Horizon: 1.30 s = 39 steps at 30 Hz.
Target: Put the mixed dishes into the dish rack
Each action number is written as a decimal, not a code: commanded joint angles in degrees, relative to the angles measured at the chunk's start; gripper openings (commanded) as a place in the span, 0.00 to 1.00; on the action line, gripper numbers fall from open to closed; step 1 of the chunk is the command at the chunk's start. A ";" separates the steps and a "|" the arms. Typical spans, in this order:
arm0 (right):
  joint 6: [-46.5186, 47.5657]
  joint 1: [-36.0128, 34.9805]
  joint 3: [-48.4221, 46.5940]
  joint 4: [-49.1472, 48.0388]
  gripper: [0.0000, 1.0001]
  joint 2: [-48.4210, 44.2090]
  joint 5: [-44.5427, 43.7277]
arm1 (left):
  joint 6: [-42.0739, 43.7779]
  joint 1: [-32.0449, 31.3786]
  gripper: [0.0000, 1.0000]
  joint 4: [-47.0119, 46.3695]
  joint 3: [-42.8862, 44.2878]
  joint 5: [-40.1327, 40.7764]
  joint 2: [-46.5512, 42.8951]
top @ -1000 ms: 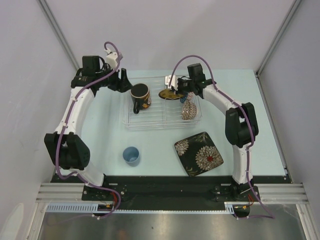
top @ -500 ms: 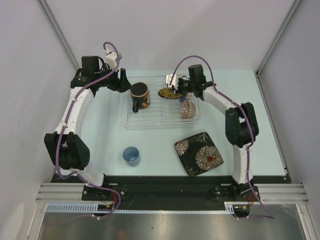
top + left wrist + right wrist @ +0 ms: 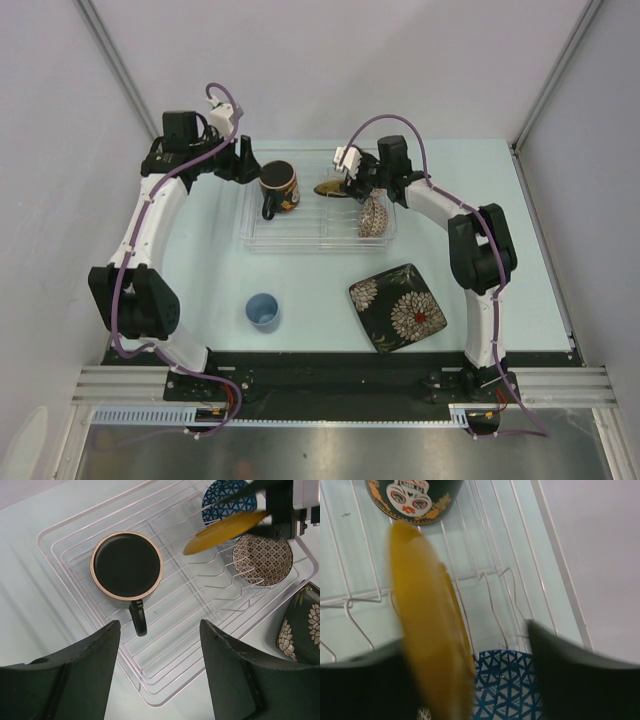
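Note:
The clear dish rack (image 3: 300,228) holds the dark mug (image 3: 281,185) upside down at its left, and the beige patterned bowl (image 3: 372,215) and the blue patterned bowl (image 3: 227,497) on edge at its right. The yellow plate (image 3: 427,630) stands tilted among the rack's wires. It rests blurred against the left finger of my right gripper (image 3: 470,655), whose jaws are open with a wide gap to the right finger (image 3: 575,680). My left gripper (image 3: 160,670) hangs open and holds nothing above the rack's corner, near the mug (image 3: 126,565). The light-blue cup (image 3: 262,310) and the black floral plate (image 3: 397,307) lie on the table.
The pale table (image 3: 200,270) is closed in by grey walls on three sides. The rack sits toward the back. Both arm bases stand on the black rail (image 3: 330,375) at the near edge.
My right gripper's jaws have parted from the yellow plate, which now leans in the rack. The rack and its dishes have shifted slightly back and left. The left arm has stayed put.

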<state>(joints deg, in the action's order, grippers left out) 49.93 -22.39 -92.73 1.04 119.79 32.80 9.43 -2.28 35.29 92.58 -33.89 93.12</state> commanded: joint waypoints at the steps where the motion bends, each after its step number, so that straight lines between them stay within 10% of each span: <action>1: -1.50 0.16 1.76 -4.29 1.00 -3.94 -4.05 | -0.82 0.61 0.70 -1.63 0.85 -2.15 -1.01; 14: -3.52 -0.99 4.57 -3.86 1.00 -14.13 -6.43 | -1.70 0.70 0.70 -2.24 0.68 -3.29 -1.54; 24: -15.73 0.86 9.83 15.57 1.00 -28.26 -3.18 | -0.91 0.70 0.70 -1.98 2.25 -3.99 -1.45; 29: -42.15 2.78 14.77 16.08 1.00 -33.30 -19.86 | 3.64 0.00 0.71 0.65 4.71 -4.17 -1.19; 32: -62.11 9.63 15.64 27.05 1.00 -32.43 -14.37 | 9.35 -1.84 0.71 4.78 6.91 -3.82 -0.84; 39: -74.27 20.80 40.68 31.12 1.00 -45.59 -9.25 | 25.45 -10.36 0.73 12.61 5.61 2.85 -2.67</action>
<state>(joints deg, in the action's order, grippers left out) -11.79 -5.65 -60.49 24.75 82.02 20.95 22.52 -7.70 42.74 98.83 -34.50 93.01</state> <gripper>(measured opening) 0.995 0.719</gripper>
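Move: The right gripper is at the right end of the yellow plate in the dish rack, whose middle lies about 5 cm left and 3 cm below. The blue bowl is some 4 cm ahead and 4 cm right, the brown bowl 5 cm back and 4 cm right, both about 7 cm lower. The black square plate lies about 30 cm back, 11 cm right and 14 cm down; from the left hand, roughly 22 cm back, 36 cm right and 26 cm down. Open the half-open right fingers fully to leave the yellow plate, dipping slightly, then lift about 13 cm. Swing back and right out of the rack, some 17 cm each way, dropping again towards the black square plate while turning clockwise and tipping the fingers steeply down. Late on, ease the empty left gripper about 4 cm right and slightly up, turning clockwise. ##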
